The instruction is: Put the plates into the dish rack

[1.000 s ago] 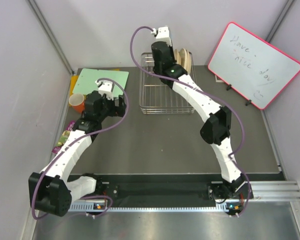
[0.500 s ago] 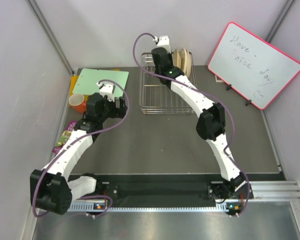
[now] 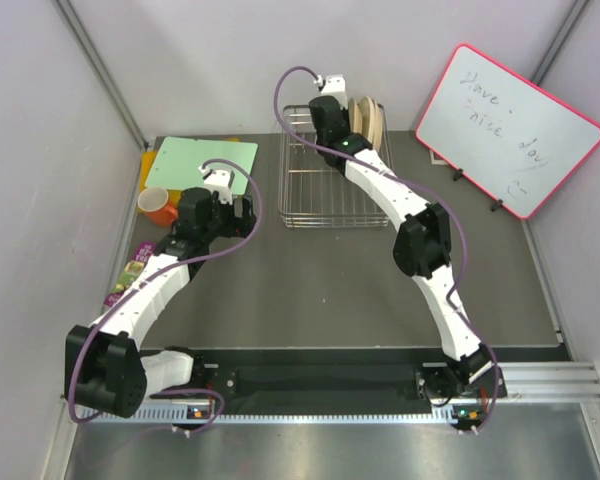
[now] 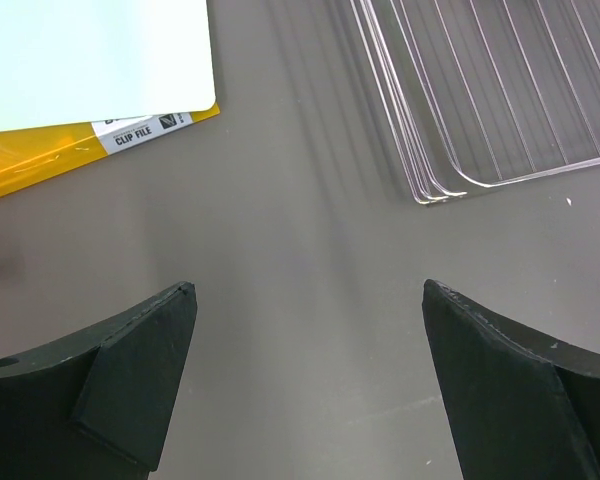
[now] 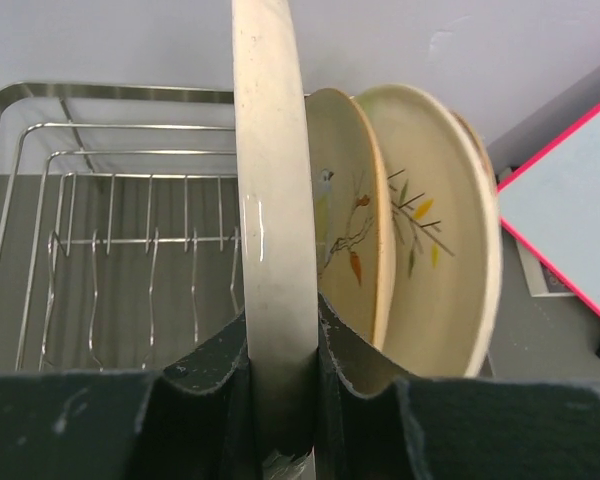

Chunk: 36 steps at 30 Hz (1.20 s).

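Note:
My right gripper [image 5: 280, 335] is shut on the rim of a cream plate [image 5: 270, 180], held upright and edge-on over the back of the dish rack [image 5: 110, 190]. Just to its right three more plates stand in the rack, one with a bird on a twig [image 5: 348, 230] and one with leafy twigs [image 5: 435, 260]. From above, the right gripper [image 3: 332, 108] sits at the rack's [image 3: 320, 195] far end beside the standing plates [image 3: 370, 118]. My left gripper [image 4: 308, 340] is open and holds nothing, over bare table left of the rack's corner [image 4: 500, 130].
A green sheet [image 3: 202, 160] on a yellow clip file [image 4: 40, 165] lies at the back left, with an orange cup [image 3: 158, 207] beside it. Snack packets [image 3: 130, 275] lie along the left wall. A pink-framed whiteboard [image 3: 508, 128] leans at the back right.
The right gripper has sunk a little toward the rack with the plate in it, close beside the standing plates. The left arm has sunk slightly.

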Each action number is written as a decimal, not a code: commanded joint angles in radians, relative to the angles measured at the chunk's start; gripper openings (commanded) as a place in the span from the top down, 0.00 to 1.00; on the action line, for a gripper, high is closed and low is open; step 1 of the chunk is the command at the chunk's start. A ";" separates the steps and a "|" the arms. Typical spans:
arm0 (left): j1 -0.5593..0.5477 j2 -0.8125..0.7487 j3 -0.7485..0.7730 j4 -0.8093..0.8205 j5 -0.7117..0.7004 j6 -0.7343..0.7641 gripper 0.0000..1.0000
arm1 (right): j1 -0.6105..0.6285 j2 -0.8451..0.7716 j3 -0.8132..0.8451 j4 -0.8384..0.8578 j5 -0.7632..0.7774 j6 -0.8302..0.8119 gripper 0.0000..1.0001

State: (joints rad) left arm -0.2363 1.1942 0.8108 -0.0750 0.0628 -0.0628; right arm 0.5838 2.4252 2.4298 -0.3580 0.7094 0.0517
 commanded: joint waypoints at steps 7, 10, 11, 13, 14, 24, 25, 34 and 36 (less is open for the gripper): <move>0.000 0.002 0.001 0.023 0.000 -0.002 0.01 | -0.002 0.046 0.095 0.128 -0.013 0.028 1.00; -0.001 0.005 0.005 0.021 0.006 -0.002 0.01 | -0.006 0.048 0.095 0.146 0.012 0.004 1.00; 0.000 0.005 0.007 0.020 0.006 -0.003 0.01 | -0.006 0.038 0.094 0.152 0.015 -0.012 0.92; 0.000 0.007 0.008 0.024 0.012 -0.006 0.01 | -0.001 0.015 0.092 0.171 0.016 -0.042 0.79; 0.000 0.007 0.007 0.032 0.017 -0.008 0.01 | 0.007 -0.018 0.091 0.180 0.015 -0.044 0.70; -0.001 -0.001 0.021 0.049 0.031 -0.014 0.01 | 0.094 -0.423 -0.271 0.433 -0.045 -0.284 0.32; -0.001 -0.001 0.021 0.049 0.031 -0.014 0.01 | 0.097 -0.449 -0.326 0.436 -0.042 -0.306 0.27; -0.001 -0.001 0.021 0.049 0.031 -0.014 0.01 | -0.007 -0.771 -0.670 0.234 -0.140 -0.440 0.00; -0.001 -0.001 0.021 0.049 0.031 -0.014 0.01 | -0.091 -0.814 -0.707 0.136 -0.160 -0.321 0.00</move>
State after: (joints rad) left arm -0.2363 1.1965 0.8108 -0.0746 0.0887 -0.0761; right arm 0.6136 1.6794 1.7790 0.0166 0.6308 -0.3843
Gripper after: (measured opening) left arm 0.991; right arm 0.994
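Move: The right hand grips the last plate upright by its near edge. The middle of that plate's place in the rack is about 7 cm ahead, 1 cm left and 11 cm below. The three standing plates centre some 8 cm to this hand's right, 6 cm ahead and 8 cm below; the rack's left side is roughly 14 cm left, level fore and aft, 12 cm down. From the idle left hand, the plate's place is about 30 cm ahead, 26 cm right and 5 cm lower. Right hand lowers the plate about 5 cm into its place, opens, then rises some 25 cm, back and right. ##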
